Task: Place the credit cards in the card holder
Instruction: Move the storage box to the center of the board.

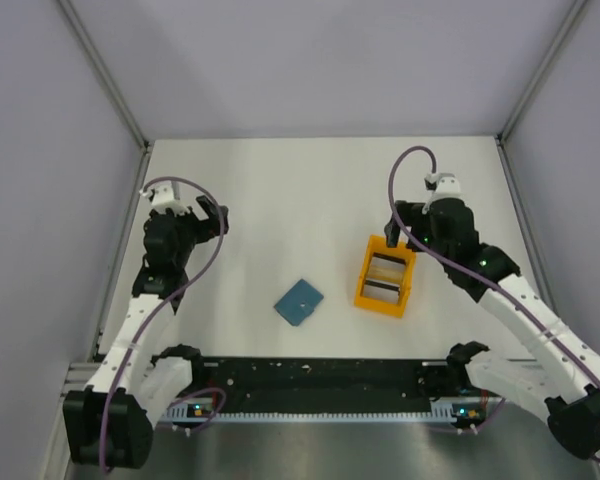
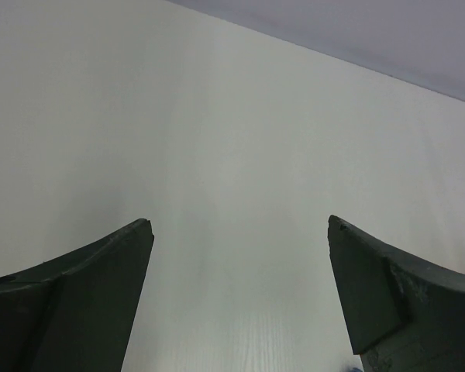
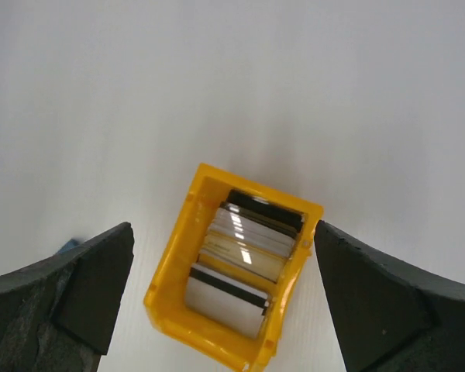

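Observation:
The card holder [image 1: 299, 301] is a flat teal-blue wallet lying closed on the white table, between the two arms. Several credit cards [image 3: 248, 256] stand on edge in an orange open rack [image 1: 385, 277], pale faces with dark stripes. My right gripper [image 3: 223, 225] hovers open above that rack, its fingers apart on either side of it and touching nothing; from above it [image 1: 398, 232] sits just behind the rack. My left gripper [image 2: 240, 221] is open over bare table, far left of the wallet [image 1: 216, 218].
The orange rack [image 3: 178, 271] stands right of the wallet. Grey walls close the table at the back and both sides. A black rail [image 1: 320, 375] with the arm bases runs along the near edge.

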Available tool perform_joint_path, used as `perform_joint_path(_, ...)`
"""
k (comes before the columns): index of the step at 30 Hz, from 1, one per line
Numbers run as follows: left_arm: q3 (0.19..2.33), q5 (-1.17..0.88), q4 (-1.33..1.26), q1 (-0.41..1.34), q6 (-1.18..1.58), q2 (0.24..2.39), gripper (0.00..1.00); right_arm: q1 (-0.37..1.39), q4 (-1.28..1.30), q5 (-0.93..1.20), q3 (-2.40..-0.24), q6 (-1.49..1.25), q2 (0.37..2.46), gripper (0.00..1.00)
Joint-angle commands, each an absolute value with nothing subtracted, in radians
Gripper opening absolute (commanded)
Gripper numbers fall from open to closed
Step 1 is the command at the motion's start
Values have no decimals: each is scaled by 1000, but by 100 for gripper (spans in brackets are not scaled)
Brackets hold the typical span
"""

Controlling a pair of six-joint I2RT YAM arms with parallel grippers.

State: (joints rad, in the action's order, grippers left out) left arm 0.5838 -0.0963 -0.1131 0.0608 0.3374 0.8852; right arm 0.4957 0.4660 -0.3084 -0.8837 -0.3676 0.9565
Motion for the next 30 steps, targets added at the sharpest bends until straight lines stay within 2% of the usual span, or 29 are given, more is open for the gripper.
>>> perform_joint_path(1, 627, 112, -65, 60, 479, 954, 98, 517, 460, -5, -853, -379, 920, 99)
perform_joint_path(3, 675, -25, -5, 57, 411, 1027, 98, 601, 480, 43, -842, -361, 934, 99)
perform_joint_path(6, 774, -99, 135, 57, 417, 1121, 99, 774, 520, 12, -847, -338, 969, 99)
perform_joint_path(14, 723, -328, 14, 58, 348, 1046, 98, 948, 540, 86, -743, -459, 983, 99)
perform_joint_path(18, 701, -363, 9, 64, 376, 1071, 98, 950, 508, 106, -648, -531, 982, 99)
perform_joint_path(21, 703, -382, -21, 92, 377, 1101, 98, 951, 497, 43, -630, -538, 1003, 99)
perform_joint_path(25, 730, -298, 33, 187, 339, 1143, 96, 928, 463, 5, -633, -523, 1080, 99)
perform_joint_path(30, 732, -236, 25, 284, 333, 1163, 98, 848, 396, 20, -638, -494, 1146, 99)
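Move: The storage box lies below the open right hand, its middle about 5 cm back, level with it sideways, and roughly 18 cm down. The card holder is about 22 cm to that hand's left, 12 cm back and 20 cm below. From the left hand, the box lies some 39 cm right, 10 cm back and 17 cm below; the card holder is about 18 cm right, 17 cm back and 20 cm below. No contact can be made out. The open right hand swings back and left off the space above the storage box, then sinks about 15 cm towards its near left corner, edging slightly forward and right, fingers tipping down and turning some 30 degrees counter-clockwise. The left, also open, dips and partly rises, then swings right and down towards the box, turning clockwise. ##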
